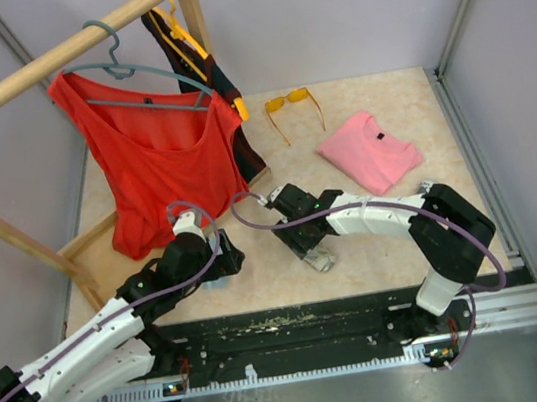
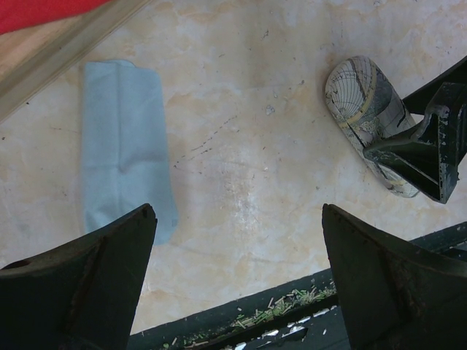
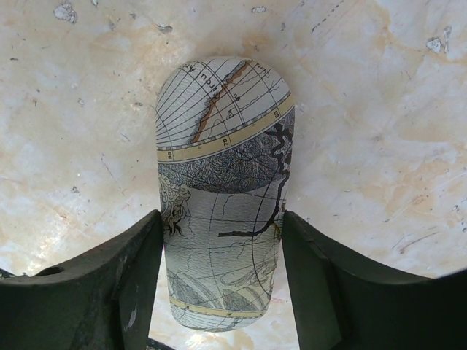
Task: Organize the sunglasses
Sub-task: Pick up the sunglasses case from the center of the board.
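Note:
The sunglasses [image 1: 292, 104] with orange-yellow lenses lie open at the back of the table, far from both arms. My right gripper [image 3: 222, 233] straddles a map-patterned glasses case [image 3: 222, 182] lying on the table, one finger pressed against each long side. From above, that case [image 1: 319, 257] sits at the front centre under the right gripper [image 1: 307, 241]. My left gripper [image 2: 238, 211] hangs wide open over bare table, holding nothing. A light-blue cloth [image 2: 120, 146] lies to its left and the case [image 2: 361, 109] to its right.
A wooden clothes rack [image 1: 55, 56] on the left carries a red top [image 1: 156, 157] and a dark garment [image 1: 210, 78] on hangers. A folded pink shirt [image 1: 370, 150] lies at the back right. A black rail [image 1: 297, 323] runs along the near edge.

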Controlling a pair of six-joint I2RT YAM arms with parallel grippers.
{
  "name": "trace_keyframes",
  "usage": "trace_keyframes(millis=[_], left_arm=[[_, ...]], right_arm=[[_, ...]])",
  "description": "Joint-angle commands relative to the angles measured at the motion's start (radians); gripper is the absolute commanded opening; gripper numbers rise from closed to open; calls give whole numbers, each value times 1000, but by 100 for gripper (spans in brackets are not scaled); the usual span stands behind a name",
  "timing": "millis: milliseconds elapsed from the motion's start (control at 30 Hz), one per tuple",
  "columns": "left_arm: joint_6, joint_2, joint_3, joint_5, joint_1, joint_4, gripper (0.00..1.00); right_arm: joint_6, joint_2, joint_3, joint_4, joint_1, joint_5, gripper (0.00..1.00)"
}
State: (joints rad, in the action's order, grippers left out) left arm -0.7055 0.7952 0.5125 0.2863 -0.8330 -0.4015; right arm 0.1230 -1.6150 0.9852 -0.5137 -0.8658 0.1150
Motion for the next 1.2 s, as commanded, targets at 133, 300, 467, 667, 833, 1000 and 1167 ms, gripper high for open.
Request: trace_keyframes(millis=[133, 300, 467, 667, 833, 1000, 1167], left_arm=[[6, -16, 10, -3, 5, -2, 100], [9, -50, 18, 3, 5, 11, 100], [40, -131, 20, -5, 5, 55, 100], [115, -264, -1, -64, 5, 219, 100], [196, -304, 23, -138, 5, 377, 100], [285, -264, 103, -263, 5, 474, 100], [347, -208, 182, -407, 5, 521, 100]], right_arm=[[-2, 39, 30, 16, 4, 4, 42], [20, 139, 17, 31, 5, 7, 23], [60, 309, -61, 94, 4, -10, 0], [133, 628, -226, 324, 2, -16, 0], [171, 858, -334, 545, 2, 40, 0], [163, 949, -336, 671, 2, -71, 0], [221, 997, -366, 841, 3, -189, 0]])
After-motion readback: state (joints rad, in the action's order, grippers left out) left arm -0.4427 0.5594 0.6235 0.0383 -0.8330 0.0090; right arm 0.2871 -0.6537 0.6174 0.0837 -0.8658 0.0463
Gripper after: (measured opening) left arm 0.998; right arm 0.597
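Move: The sunglasses case is already between the right hand's fingers, its middle within about 1 cm of the hand point, flat on the board. From that hand the orange sunglasses lie some 44 cm ahead and 4 cm right, the pink shirt about 26 cm ahead and 21 cm right, the blue cloth roughly 22 cm left and 4 cm back. From the left hand the case is about 16 cm right, 4 cm ahead and 7 cm below. Straight up, after a brief wait, the right hand carries the sunglasses case some 26 cm off the board, easing back slightly and keeping its pinch while the wrist swings the downward fingers out to the robot's left and forward. The left hand, empty and wide open, also rises about 20 cm and drifts right, its fingers tipping up towards level. ##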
